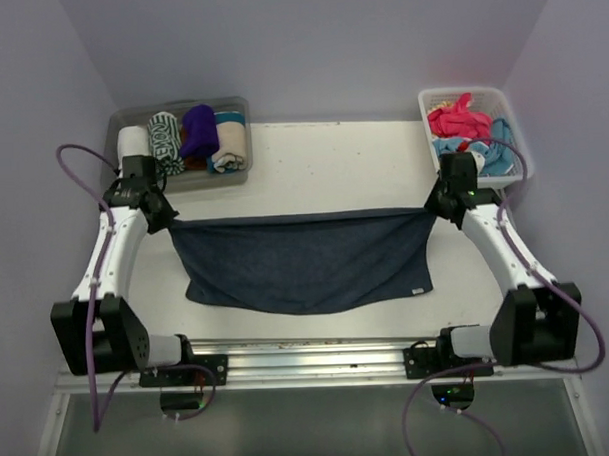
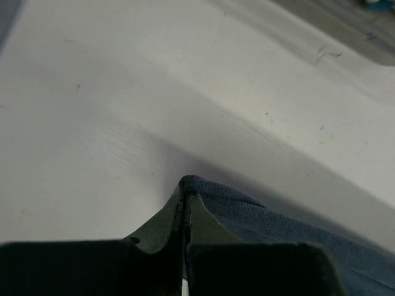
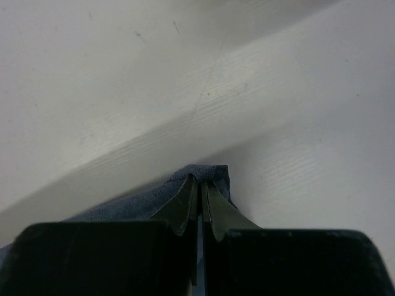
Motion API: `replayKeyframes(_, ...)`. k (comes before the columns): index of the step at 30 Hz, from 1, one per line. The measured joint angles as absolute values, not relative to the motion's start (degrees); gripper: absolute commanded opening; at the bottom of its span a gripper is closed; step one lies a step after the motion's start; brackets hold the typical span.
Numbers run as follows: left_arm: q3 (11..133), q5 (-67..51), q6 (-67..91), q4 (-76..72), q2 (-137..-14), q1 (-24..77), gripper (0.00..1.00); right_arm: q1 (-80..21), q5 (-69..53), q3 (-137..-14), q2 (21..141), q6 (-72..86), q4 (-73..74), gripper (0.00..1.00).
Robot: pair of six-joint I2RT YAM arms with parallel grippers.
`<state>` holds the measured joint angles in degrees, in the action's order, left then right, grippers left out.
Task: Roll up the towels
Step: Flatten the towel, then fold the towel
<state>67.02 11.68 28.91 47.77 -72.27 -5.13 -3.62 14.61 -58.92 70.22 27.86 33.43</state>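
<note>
A dark navy towel (image 1: pixel 306 263) is stretched across the middle of the white table, its far edge pulled taut between both arms. My left gripper (image 1: pixel 167 219) is shut on the towel's far left corner (image 2: pixel 191 183); my right gripper (image 1: pixel 435 205) is shut on the far right corner (image 3: pixel 210 172). The towel's near edge sags in a curve toward the arm bases. Rolled towels (image 1: pixel 196 135) in white, green pattern, purple and cream-and-teal lie in the tub at the back left. Loose pink and light blue towels (image 1: pixel 466 127) fill the basket at the back right.
The clear plastic tub (image 1: pixel 242 110) stands at the back left corner of the table, the white lattice basket (image 1: pixel 495 96) at the back right. Bare white table (image 1: pixel 332 162) lies between them. Purple cables hang off both arms.
</note>
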Motion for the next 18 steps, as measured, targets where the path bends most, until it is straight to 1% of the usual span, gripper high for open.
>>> replayKeyframes(4, 64.6, 11.5, 30.6, 43.4, -84.1, -5.1, 0.00, -3.6, 14.7, -59.9, 83.5, 27.8, 28.0, 0.00)
replayKeyframes(7, 64.4, 11.4, 31.2, 41.3, -88.3, -5.1, 0.00, -3.6, 15.0, -62.6, 89.7, 27.8, 25.8, 0.00)
replayKeyframes(11, 64.6, 11.4, 31.9, 38.4, -90.0, -5.1, 0.00, -3.6, 15.1, -67.0, 93.8, 27.8, 23.8, 0.00)
replayKeyframes(18, 69.3, 10.8, 31.9, 36.9, -92.4, -5.3, 0.00, -3.6, 15.1, -70.2, 95.4, 27.8, 21.9, 0.00)
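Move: Each hand already pinches a far corner of the dark grey-blue towel. The strip of table for that edge lies about 8 cm ahead of and 13 cm below the left hand, roughly 10 ahead of and 12 below the right. The towel's near corners hang some 11 cm back from the hands, about 1 cm to the right, near table height. The tray of rolls is about 26 cm straight ahead of the left hand; the laundry basket stands some 24 ahead and 13 right of the right hand. Down first, then forward: both shut grippers finish swinging the towel down, dropping 7 to 9 cm while already easing forward, then draw its far edge level over the table away from the bases, rising slightly. The right hand travels about 10 cm forward, the left about 6; the fingers tip some 10 degrees farther down and partly back, keeping their pinch. ##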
